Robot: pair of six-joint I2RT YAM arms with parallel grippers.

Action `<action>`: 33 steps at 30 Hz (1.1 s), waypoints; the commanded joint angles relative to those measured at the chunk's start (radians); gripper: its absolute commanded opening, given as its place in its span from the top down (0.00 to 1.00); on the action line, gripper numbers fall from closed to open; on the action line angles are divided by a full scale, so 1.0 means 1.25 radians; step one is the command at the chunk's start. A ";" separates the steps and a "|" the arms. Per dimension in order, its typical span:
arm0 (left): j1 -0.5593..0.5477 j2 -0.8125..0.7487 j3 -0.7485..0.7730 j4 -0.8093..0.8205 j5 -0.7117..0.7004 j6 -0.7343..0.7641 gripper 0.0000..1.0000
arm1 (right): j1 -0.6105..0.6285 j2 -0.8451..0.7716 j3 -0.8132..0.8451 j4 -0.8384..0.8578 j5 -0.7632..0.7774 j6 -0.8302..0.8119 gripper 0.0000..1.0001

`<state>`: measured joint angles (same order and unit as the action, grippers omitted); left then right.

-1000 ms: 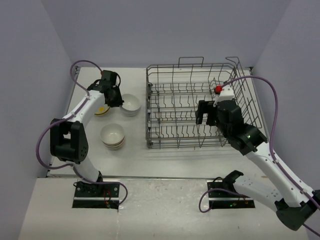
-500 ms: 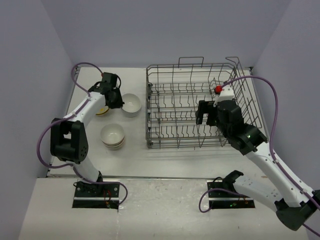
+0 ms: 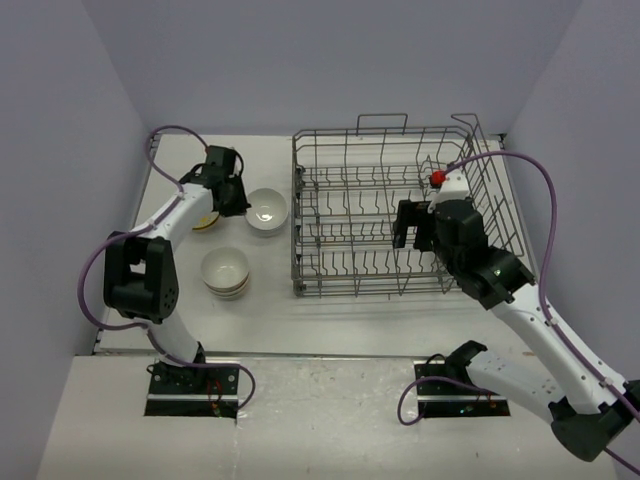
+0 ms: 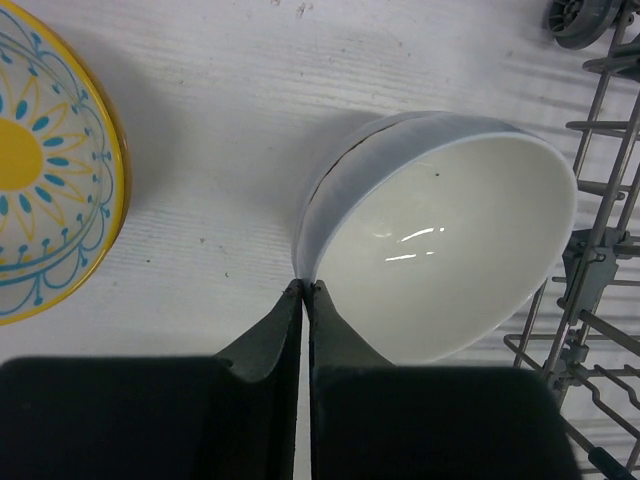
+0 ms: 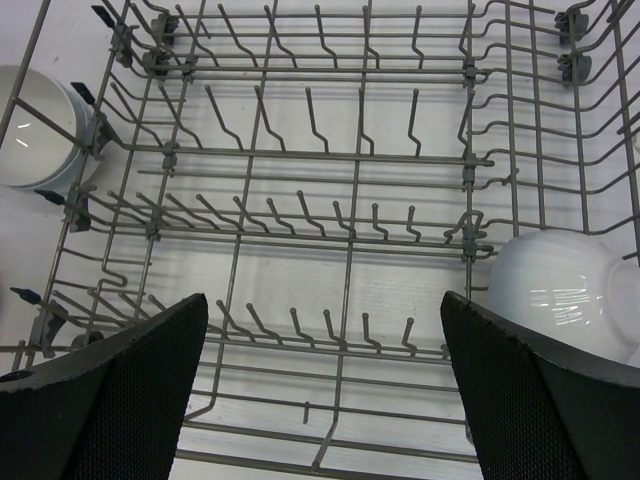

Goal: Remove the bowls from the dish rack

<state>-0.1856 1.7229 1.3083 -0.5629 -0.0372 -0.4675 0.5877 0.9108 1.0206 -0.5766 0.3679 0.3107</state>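
My left gripper (image 4: pixel 303 287) is shut, its tips pinching the near rim of a white bowl (image 4: pixel 450 230) that tilts on the table just left of the dish rack (image 3: pixel 345 215). From above, this bowl (image 3: pixel 267 210) sits beside the left gripper (image 3: pixel 236 196). A yellow, teal-patterned bowl (image 4: pixel 40 160) lies to its left. My right gripper (image 5: pixel 322 310) hangs wide open over the rack's tines (image 5: pixel 350 155), holding nothing. One white bowl (image 5: pixel 560 285) rests inside the rack at that view's lower right.
A stack of bowls (image 3: pixel 225 272) stands on the table nearer the arm bases, left of the rack. The rack's raised handle loops (image 3: pixel 382 120) and side walls stand around my right gripper (image 3: pixel 412 225). Purple walls close the table on three sides.
My left gripper has closed onto the white bowl's rim, and the bowl has shifted slightly right toward the rack. The right arm has not moved.
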 commanded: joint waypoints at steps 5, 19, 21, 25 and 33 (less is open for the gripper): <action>-0.005 -0.009 -0.016 -0.025 0.008 0.007 0.66 | -0.010 0.033 0.014 0.005 0.044 -0.018 0.01; -0.042 -0.385 0.035 -0.115 -0.142 0.021 0.00 | -0.095 0.222 0.088 -0.222 0.356 -0.082 0.01; -0.064 -0.505 -0.017 -0.102 -0.164 0.022 0.00 | -0.096 0.264 0.090 -0.252 0.394 -0.073 0.01; -0.071 -0.655 -0.158 -0.036 -0.145 0.057 0.00 | -0.093 0.339 0.082 -0.238 0.469 -0.047 0.01; -0.071 -0.774 -0.369 0.022 -0.125 0.097 0.00 | -0.093 0.465 0.101 -0.255 0.475 -0.029 0.01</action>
<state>-0.2737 0.7822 0.9272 -0.5838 -0.1905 -0.3859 0.4702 1.4513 1.1057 -0.8703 0.9016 0.2432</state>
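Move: The upper white bowl, nested on another, has its rim at the shut left fingertips, its middle some 5 cm to the right and 4 cm below. From that hand the yellow bowls stand about 11 cm left and 1 cm ahead, the near white stack 13 cm back and 5 cm left. The last bowl in the rack lies roughly 16 cm right of the right hand, 6 cm ahead and 18 cm below; the rack's right wall is about 8 cm beyond it to the right. The white bowl's rim is let go as the left fingers open wide; that hand rises over 20 cm, then sinks part-way while drawing back about 14 cm above the near white stack, fingertips tilting up. The last racked bowl is approached by the open right hand, swinging right and down, about 11 cm each, rolling its left side down and pointing its fingers rightward and steeper. ##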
